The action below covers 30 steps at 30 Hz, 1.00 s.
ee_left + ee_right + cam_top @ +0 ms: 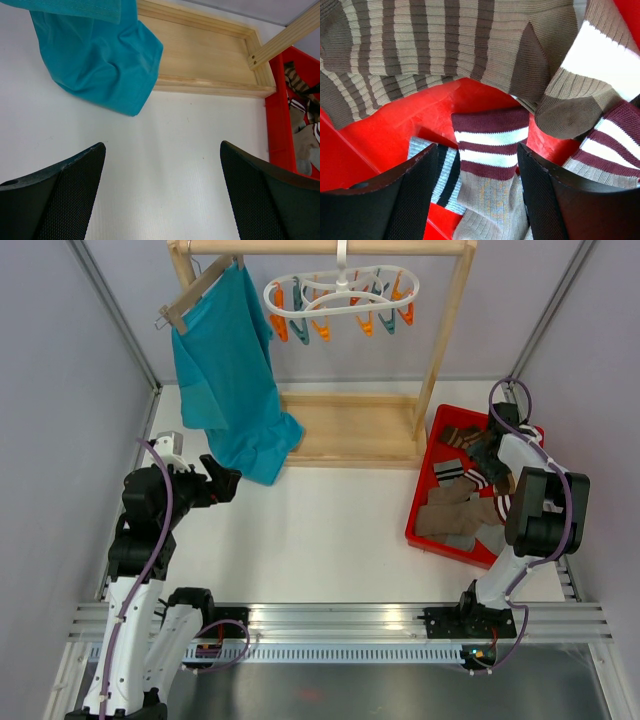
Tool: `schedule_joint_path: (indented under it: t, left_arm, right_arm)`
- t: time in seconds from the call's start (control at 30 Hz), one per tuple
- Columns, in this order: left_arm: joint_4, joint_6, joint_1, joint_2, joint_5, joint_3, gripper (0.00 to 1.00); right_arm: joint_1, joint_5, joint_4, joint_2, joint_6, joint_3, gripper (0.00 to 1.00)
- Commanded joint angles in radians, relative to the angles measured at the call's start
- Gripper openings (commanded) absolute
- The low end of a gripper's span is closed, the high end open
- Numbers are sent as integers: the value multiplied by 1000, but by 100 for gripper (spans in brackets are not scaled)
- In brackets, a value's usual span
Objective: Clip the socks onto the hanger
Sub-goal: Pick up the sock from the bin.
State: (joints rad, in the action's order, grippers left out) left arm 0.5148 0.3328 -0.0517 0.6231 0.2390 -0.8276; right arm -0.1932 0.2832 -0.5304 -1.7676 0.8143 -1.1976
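Note:
Several socks (455, 510) lie piled in a red bin (418, 510) at the right. The white looped hanger (340, 290) with orange and teal clips hangs from the rack's top bar at the back. My right gripper (490, 455) is down inside the bin. In the right wrist view its jaws (477, 150) stand open on either side of a taupe sock with a maroon and white striped cuff (490, 135). The sock brushes the right finger but is not pinched. My left gripper (162, 150) hovers wide open over bare table at the left, holding nothing.
A teal shirt (225, 370) on a wooden hanger drapes down onto the rack's wooden base (350, 430). A brown striped sock (430, 40) and a grey sock with black stripes (445, 175) lie around the right gripper on the bin floor (385, 135).

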Motion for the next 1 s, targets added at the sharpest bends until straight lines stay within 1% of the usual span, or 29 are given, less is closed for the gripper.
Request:
schedule_joint_path:
  t: [0.0, 0.1, 0.3, 0.4, 0.6, 0.63, 0.67, 0.7, 0.73, 0.8, 0.83, 0.93, 0.97]
  left_arm:
    - [-12, 34, 6, 0, 17, -1, 100]
    - [-10, 34, 6, 0, 17, -1, 100]
    - [-10, 34, 6, 1, 16, -2, 100]
    - [-10, 34, 6, 1, 17, -1, 100]
    - [-10, 34, 4, 1, 19, -1, 100]
    - [-10, 34, 6, 3, 19, -1, 100]
    - [-10, 34, 6, 3, 19, 1, 100]
    - [-10, 34, 6, 4, 20, 1, 100]
    - [-10, 34, 6, 7, 22, -1, 100]
    - [-10, 34, 6, 7, 20, 1, 100]
    - [-10, 34, 6, 7, 22, 1, 100]
    - [-12, 34, 6, 10, 23, 1, 100]
    - [-13, 34, 6, 12, 26, -1, 100]
  right_arm:
    - [-5, -10, 0, -10, -10, -25, 72]
    - [-5, -22, -14, -24, -14, -39, 71]
    - [-5, 8, 18, 11, -18, 26, 71]
    - [-3, 11, 30, 10, -23, 44, 69]
    - [-5, 8, 63, -1, -20, 69, 59]
    - [-3, 13, 66, 0, -20, 75, 51]
    - [-5, 19, 67, 2, -21, 76, 47]
    - [-3, 19, 72, 10, -24, 79, 36]
    - [-3, 22, 78, 14, -24, 84, 30]
    - [-3, 27, 79, 22, -32, 81, 24]
    - [-3, 24, 79, 25, -35, 82, 17]
    - [-3, 16, 90, 52, -49, 85, 3]
    - [-3, 8, 93, 80, -58, 90, 0]
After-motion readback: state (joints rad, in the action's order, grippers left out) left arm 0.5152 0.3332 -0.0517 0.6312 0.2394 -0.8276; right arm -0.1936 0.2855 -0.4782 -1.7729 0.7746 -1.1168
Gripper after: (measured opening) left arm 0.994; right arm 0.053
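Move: The right hand hangs over the bin with its fingers fairly wide open; the maroon-striped cuff of the grey sock lies about 3 cm below it and 2 cm back, centred left to right. Roughly 3 cm below the hand too, the black-striped sock is some 7 cm left and 1 cm back, the brown-striped sock 7 cm ahead and 5 cm left, and the other maroon-striped sock 9 cm back and 6 cm right. From the idle left hand the cuff is about 60 cm right, 12 cm ahead and 24 cm lower. After a near-still start, the right hand sinks about 2.5 cm onto the maroon-striped cuff while easing back some 1.5 cm, its fingers still pointing steeply down into the bin with hardly any wrist turn. As the descent runs out, the fingers close from nearly three-quarters open to almost shut and pinch the striped cloth between their tips, beginning the grip just behind the cuff's top edge. ##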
